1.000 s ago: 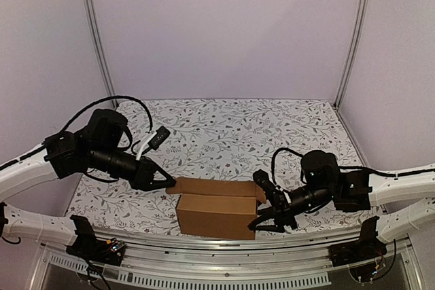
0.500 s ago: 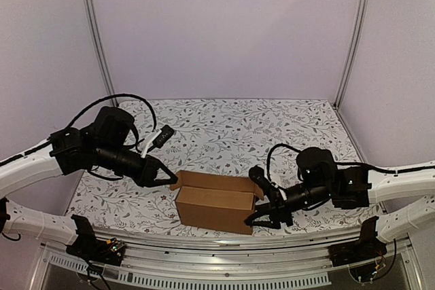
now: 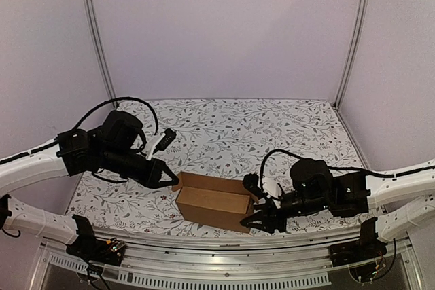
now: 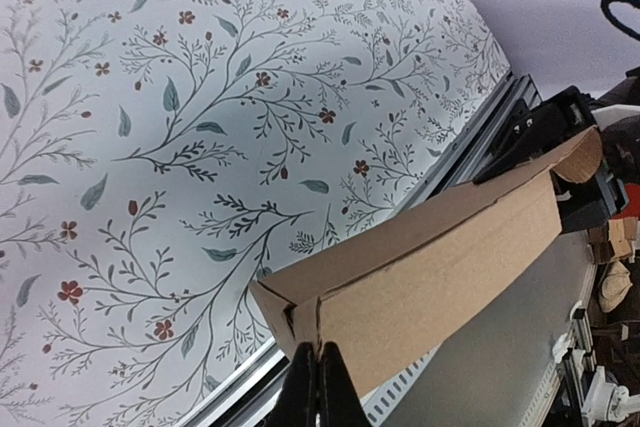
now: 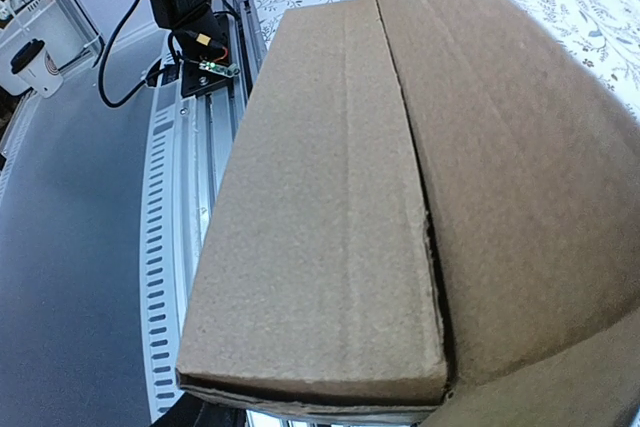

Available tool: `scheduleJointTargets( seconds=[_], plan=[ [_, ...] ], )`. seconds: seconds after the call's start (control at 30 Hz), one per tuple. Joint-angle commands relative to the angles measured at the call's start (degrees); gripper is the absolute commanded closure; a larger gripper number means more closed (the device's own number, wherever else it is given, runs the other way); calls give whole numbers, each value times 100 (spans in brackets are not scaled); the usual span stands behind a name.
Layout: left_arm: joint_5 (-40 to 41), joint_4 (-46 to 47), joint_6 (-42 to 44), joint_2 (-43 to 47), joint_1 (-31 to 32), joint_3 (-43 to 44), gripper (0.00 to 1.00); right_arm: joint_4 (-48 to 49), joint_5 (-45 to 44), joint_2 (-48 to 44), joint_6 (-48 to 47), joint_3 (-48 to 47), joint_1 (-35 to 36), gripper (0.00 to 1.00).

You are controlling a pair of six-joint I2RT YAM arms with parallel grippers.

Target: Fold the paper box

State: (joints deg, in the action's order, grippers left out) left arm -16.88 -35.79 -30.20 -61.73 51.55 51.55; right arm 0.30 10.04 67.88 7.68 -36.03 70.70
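Note:
The paper box (image 3: 214,203) is a plain brown oblong carton held up above the table near the front edge, with its end flaps loose. My left gripper (image 3: 174,180) is shut, pinching the box's left end. In the left wrist view its fingertips (image 4: 318,387) are pressed together on the corner flap of the box (image 4: 440,267). My right gripper (image 3: 258,206) sits at the box's right end with its fingers spread above and below it. In the right wrist view the box (image 5: 320,207) fills the frame and only a dark finger (image 5: 190,415) shows under its near corner.
The floral table cover (image 3: 231,127) stretches behind the box. A metal rail (image 3: 217,252) runs along the front edge, right beside the box. Purple walls and two frame posts (image 3: 95,32) close in the back and sides.
Both arms moved inward. The box stayed at about the same spot. The right gripper moved slightly to the left, and the left gripper closed on the left end.

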Motion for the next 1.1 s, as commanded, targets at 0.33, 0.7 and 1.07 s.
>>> scheduleJointTargets(
  seconds=[0.33, 0.7, 1.07],
  plan=[
    [1138, 1349, -483, 590, 646, -1231, 100, 1842, -1405, 474, 224, 489, 142, 91],
    [1281, 2512, -837, 1357, 653, -2366, 100, 2954, -1747, 1079, 530, 886, 203, 91],
    [1359, 2834, -977, 1281, 666, -2731, 100, 3744, -2082, 1901, 617, 887, 349, 92]
  ],
)
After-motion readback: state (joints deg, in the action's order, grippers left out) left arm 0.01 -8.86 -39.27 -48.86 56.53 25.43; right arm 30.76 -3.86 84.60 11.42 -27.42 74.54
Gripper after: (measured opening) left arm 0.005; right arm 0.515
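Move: The paper box is already held up at its right end by the right hand; its middle lies roughly 11 cm left of that hand, 2 cm ahead and level. The left hand's shut fingertips are at the lid's left ear, with the box middle some 12 cm to their right, 4 cm back and 4 cm lower. The raised lid's middle is about 12 cm right of the left hand, 1 cm back and 1 cm lower. Both hands sink together, the right by about 6 cm while also drifting a little left and forward as it keeps its part-open grip on the box's right end and turns some 10 degrees clockwise. The left goes down about 5 cm beside the box's left end, then also slides left, its fingers staying shut at the left ear while the wrist turns counter-clockwise and tips back up somewhat, so that it keeps pace with the box. ##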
